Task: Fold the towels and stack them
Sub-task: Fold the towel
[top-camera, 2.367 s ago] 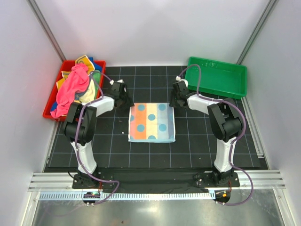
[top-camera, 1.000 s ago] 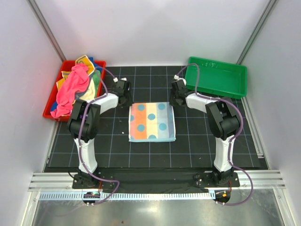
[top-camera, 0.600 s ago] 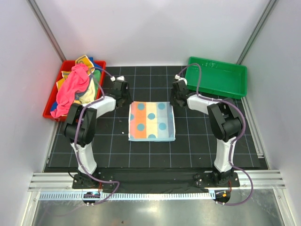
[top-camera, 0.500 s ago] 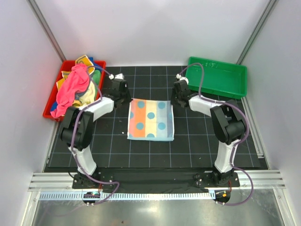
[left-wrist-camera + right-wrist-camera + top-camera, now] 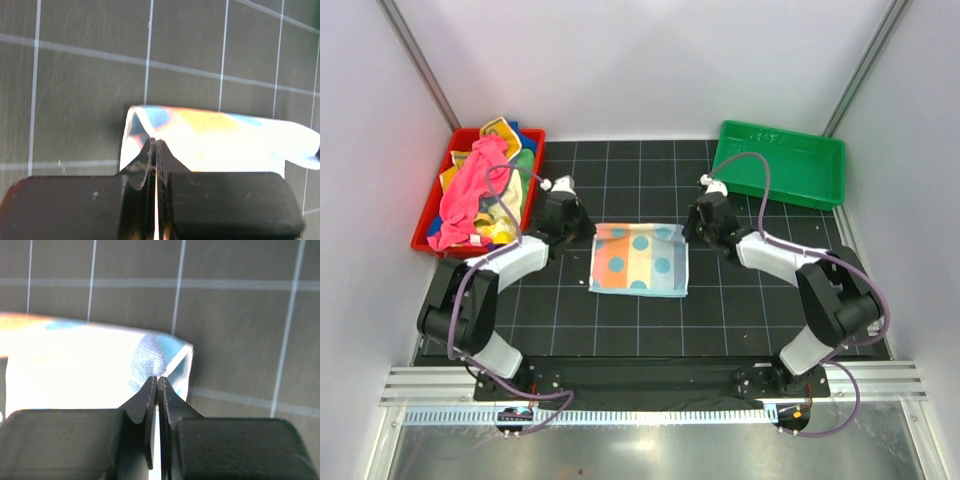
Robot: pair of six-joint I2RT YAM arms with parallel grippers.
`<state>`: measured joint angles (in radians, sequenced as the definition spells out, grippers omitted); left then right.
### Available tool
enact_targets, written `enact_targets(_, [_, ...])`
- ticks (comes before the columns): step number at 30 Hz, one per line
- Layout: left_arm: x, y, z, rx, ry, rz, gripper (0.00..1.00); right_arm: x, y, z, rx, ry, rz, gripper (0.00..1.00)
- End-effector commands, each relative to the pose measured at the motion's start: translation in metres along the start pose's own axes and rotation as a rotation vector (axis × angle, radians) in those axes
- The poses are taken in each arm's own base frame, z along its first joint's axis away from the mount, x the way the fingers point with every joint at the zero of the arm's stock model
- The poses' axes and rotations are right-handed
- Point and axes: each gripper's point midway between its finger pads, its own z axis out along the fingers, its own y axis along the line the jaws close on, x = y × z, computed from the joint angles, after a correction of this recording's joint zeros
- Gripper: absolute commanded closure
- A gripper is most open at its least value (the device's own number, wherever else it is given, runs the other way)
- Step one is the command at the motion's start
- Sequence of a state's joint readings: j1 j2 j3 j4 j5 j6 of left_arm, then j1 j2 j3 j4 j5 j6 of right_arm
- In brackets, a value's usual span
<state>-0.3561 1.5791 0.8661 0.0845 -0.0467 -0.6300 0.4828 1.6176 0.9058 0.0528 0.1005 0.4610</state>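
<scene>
A pastel patchwork towel (image 5: 638,262) with blue dots lies on the black grid mat, its far edge lifted off the mat. My left gripper (image 5: 588,231) is shut on the towel's far left corner, and my right gripper (image 5: 688,231) is shut on its far right corner. In the left wrist view the towel (image 5: 215,135) hangs from the closed left gripper (image 5: 154,142). The right wrist view shows the same towel (image 5: 100,357) pinched in the right gripper (image 5: 156,379). More towels, with a pink one (image 5: 470,185) on top, are heaped at the back left.
The heap of towels fills a red tray (image 5: 420,240) at the back left. A green tray (image 5: 780,160) stands at the back right. Grey walls close in the mat on the left, right and back.
Both arms have drawn back toward the near side. They have lifted the patchwork towel's far corners and carried its far edge nearer. The right gripper closed on the towel.
</scene>
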Motion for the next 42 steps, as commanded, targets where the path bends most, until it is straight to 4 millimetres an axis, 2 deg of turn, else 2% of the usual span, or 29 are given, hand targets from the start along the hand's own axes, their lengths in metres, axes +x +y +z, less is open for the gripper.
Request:
enact_targets(1, [-0.012,-0.014,-0.021,0.062,-0.073,-0.022,1.0,-0.008,0.014,-0.022,-0.031,-0.081,0.011,0.92])
enact_targets(3, [-0.004,-0.01,-0.026,0.049,-0.063,-0.026,1.0,0.01,0.011,-0.028,-0.03,-0.058,0.025,0.91])
enact_targets(4, [0.004,-0.008,-0.03,0.047,-0.054,-0.03,1.0,0.01,0.012,-0.033,-0.038,-0.067,0.029,0.91])
enact_targets(6, [0.013,-0.004,-0.033,0.034,-0.037,-0.033,1.0,0.027,0.009,-0.038,-0.029,-0.051,0.025,0.91])
enact_targets(7, [0.023,0.0,-0.036,0.023,-0.017,-0.036,1.0,0.029,0.01,-0.041,-0.034,-0.053,0.033,0.91])
enact_targets(9, [0.03,0.003,-0.038,0.015,-0.008,-0.037,1.0,0.042,0.006,-0.045,-0.024,-0.04,0.028,0.91])
enact_targets(10, [0.036,0.007,-0.04,0.009,0.003,-0.036,1.0,0.042,0.006,-0.048,-0.026,-0.048,0.04,0.91])
enact_targets(12, [0.038,0.008,-0.045,0.006,-0.002,-0.041,1.0,0.053,0.006,-0.051,-0.034,-0.032,0.041,0.91])
enact_targets(14, [0.045,0.011,-0.047,0.0,0.009,-0.043,1.0,0.053,0.008,-0.056,-0.047,-0.039,0.048,0.91])
enact_targets(25, [0.054,0.018,-0.063,-0.013,0.012,-0.05,1.0,0.067,0.017,-0.072,-0.086,-0.022,0.053,0.91])
enact_targets(32, [0.068,0.025,-0.067,-0.029,0.048,-0.054,1.0,0.078,0.016,-0.078,-0.087,0.0,0.042,0.91])
enact_targets(42, [0.072,0.026,-0.078,-0.026,0.056,-0.053,1.0,0.084,0.012,-0.087,-0.088,0.009,0.039,0.9])
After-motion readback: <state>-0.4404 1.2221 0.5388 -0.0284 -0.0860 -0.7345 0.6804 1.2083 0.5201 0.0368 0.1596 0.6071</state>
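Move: Both grippers still pinch the folded towel's far corners, raised clear of the table. The near edge they are being taken to lies about 16 cm back from each hand: its left corner straight behind the left hand and 7 cm lower, its right corner straight behind the right and 6 cm lower. The red basket stands some 31 cm left and 10 cm ahead of the left hand, the green bin roughly 25 cm right and 18 cm ahead of the right hand. Still pinching the two far corners of the towel, both hands draw that edge back together over the lower half towards the near edge, fast at first and then slowing. The left goes about 10 cm and sinks a couple of centimetres; the right goes some 12 cm, nearly level by the end. Grips stay shut and the wrists hardly turn. ##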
